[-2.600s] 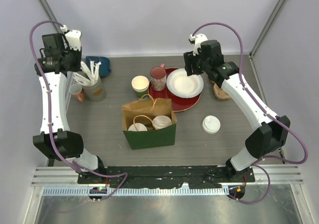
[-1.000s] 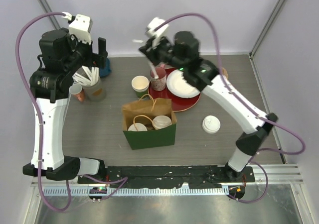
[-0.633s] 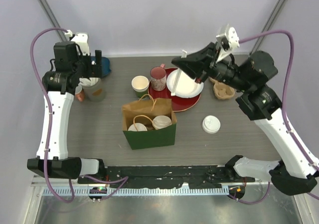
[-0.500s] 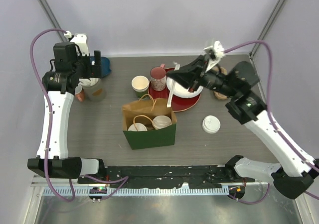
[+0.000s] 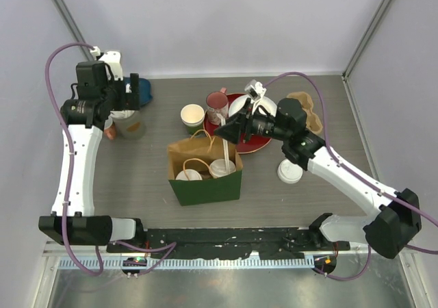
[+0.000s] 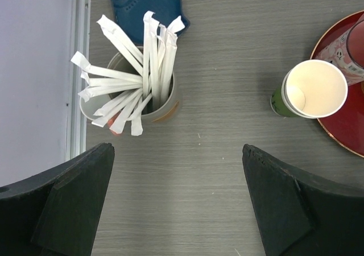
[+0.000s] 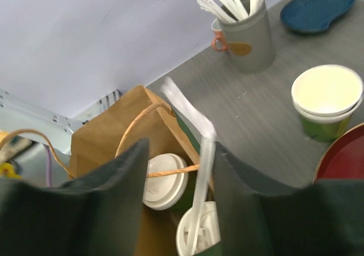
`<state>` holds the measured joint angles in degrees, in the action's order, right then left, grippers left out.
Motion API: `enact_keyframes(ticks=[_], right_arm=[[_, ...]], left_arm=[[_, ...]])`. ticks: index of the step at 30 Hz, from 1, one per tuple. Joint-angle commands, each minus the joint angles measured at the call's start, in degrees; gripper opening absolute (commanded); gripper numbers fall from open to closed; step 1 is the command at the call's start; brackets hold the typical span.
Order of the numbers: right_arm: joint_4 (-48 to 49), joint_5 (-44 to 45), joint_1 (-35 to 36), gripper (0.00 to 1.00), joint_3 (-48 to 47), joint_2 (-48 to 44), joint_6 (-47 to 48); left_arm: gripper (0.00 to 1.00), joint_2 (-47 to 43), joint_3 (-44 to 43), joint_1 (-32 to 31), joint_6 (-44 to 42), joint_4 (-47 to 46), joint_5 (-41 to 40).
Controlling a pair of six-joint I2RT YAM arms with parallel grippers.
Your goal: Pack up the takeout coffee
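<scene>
A green paper bag (image 5: 205,188) with a brown inside (image 7: 102,142) holds two lidded coffee cups (image 5: 188,175) (image 5: 222,168), also seen in the right wrist view (image 7: 165,179) (image 7: 199,236). A third green cup (image 5: 192,116) stands open and unlidded behind the bag; it shows in both wrist views (image 6: 313,91) (image 7: 327,99). Its white lid (image 5: 289,171) lies right of the bag. My right gripper (image 5: 229,131) (image 7: 182,148) hangs open over the bag's mouth. A bent wrapped straw (image 7: 202,176) stands between its jaws, its lower end on the nearer lid. My left gripper (image 5: 130,94) (image 6: 177,153) is open and empty.
A grey holder of wrapped straws (image 5: 130,123) (image 6: 142,96) and a blue dish (image 5: 137,91) sit at the back left. A pink mug (image 5: 217,106) and a white plate (image 5: 254,113) rest on a red tray (image 5: 263,142). A cardboard carrier (image 5: 306,113) lies at the right.
My right arm has swung down from high above the tray to the bag's mouth, carrying the straw. The straw now hangs blurred between open jaws. The left arm has hardly moved.
</scene>
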<state>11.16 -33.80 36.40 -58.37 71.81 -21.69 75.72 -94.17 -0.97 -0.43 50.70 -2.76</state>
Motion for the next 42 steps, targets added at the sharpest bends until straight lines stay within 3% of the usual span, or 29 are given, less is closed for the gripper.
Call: enact_keyframes(ticks=[1, 2, 5, 7, 11, 13, 17, 22, 30, 39, 42], right_arm=[[0.01, -1.10, 0.34, 0.62, -2.27, -4.75, 3.93], [-2.52, -0.31, 0.34, 0.70, -2.97, -4.92, 4.55], [-7.09, 2.85, 0.16, 0.81, -6.75, -5.54, 6.83], [-8.43, 4.09, 0.25, 0.82, -9.04, -5.98, 8.06], [-9.75, 6.99, -0.45, 0.84, -10.62, -7.12, 9.65], [-9.75, 8.57, -0.63, 0.84, -10.54, -7.82, 10.70], [-10.10, 9.11, -1.25, 0.84, -10.10, -8.18, 11.41], [-10.10, 9.63, -1.51, 0.84, -9.22, -8.53, 11.32], [-10.72, 10.25, -1.51, 0.84, -9.31, -8.53, 11.67], [-12.29, 10.16, -1.60, 0.84, -10.18, -7.48, 11.59], [-12.48, 10.25, -1.60, 0.84, -10.19, -7.21, 11.59]], left_arm=[[1.00, -0.84, 1.01, 0.71, -0.54, -2.97, 0.39], [1.00, -0.67, 1.44, 0.71, -0.63, -3.06, 0.30], [0.98, 0.03, 2.50, 0.71, -0.98, -3.76, 0.13], [0.96, 0.91, 2.59, 2.45, -1.42, -4.90, 0.13], [0.65, 5.56, 0.84, 4.39, -3.00, -7.10, 0.04], [0.61, 9.78, -0.48, 5.97, -3.09, -8.16, -0.13], [0.44, 16.90, -4.87, 7.56, -4.84, -10.17, -0.05], [0.41, 24.89, -7.16, 7.56, -8.54, -12.03, 2.15], [0.43, 29.57, -8.57, 7.48, -8.01, -15.45, 4.70], [0.26, 31.86, -9.10, 7.65, -5.55, -17.65, 6.80], [0.12, 31.07, -8.57, 7.56, -5.29, -17.74, 6.55]])
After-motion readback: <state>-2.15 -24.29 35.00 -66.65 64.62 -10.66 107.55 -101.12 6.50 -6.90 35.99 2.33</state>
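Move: For the left hand, the straws standing in their grey pot are about 13 cm ahead, 5 cm to its left and 20 cm lower. The blue dish lies some 12 cm beyond them, the pink mug about 9 cm to their left, and the stacked paper cups roughly 23 cm to their right. The right hand has a straw between its fingers, middle about 7 cm below; the bag's middle is some 7 cm left and 22 cm down. The left fingers close nearly shut on the tops of the straws in the pot, after the hand reaches about 15 cm forward and nearly as far down, edging left too. The right hand opens wide to let go of the straw over the bag, draws up about 6 cm and some 4 cm right, turning about 10 degrees clockwise. ##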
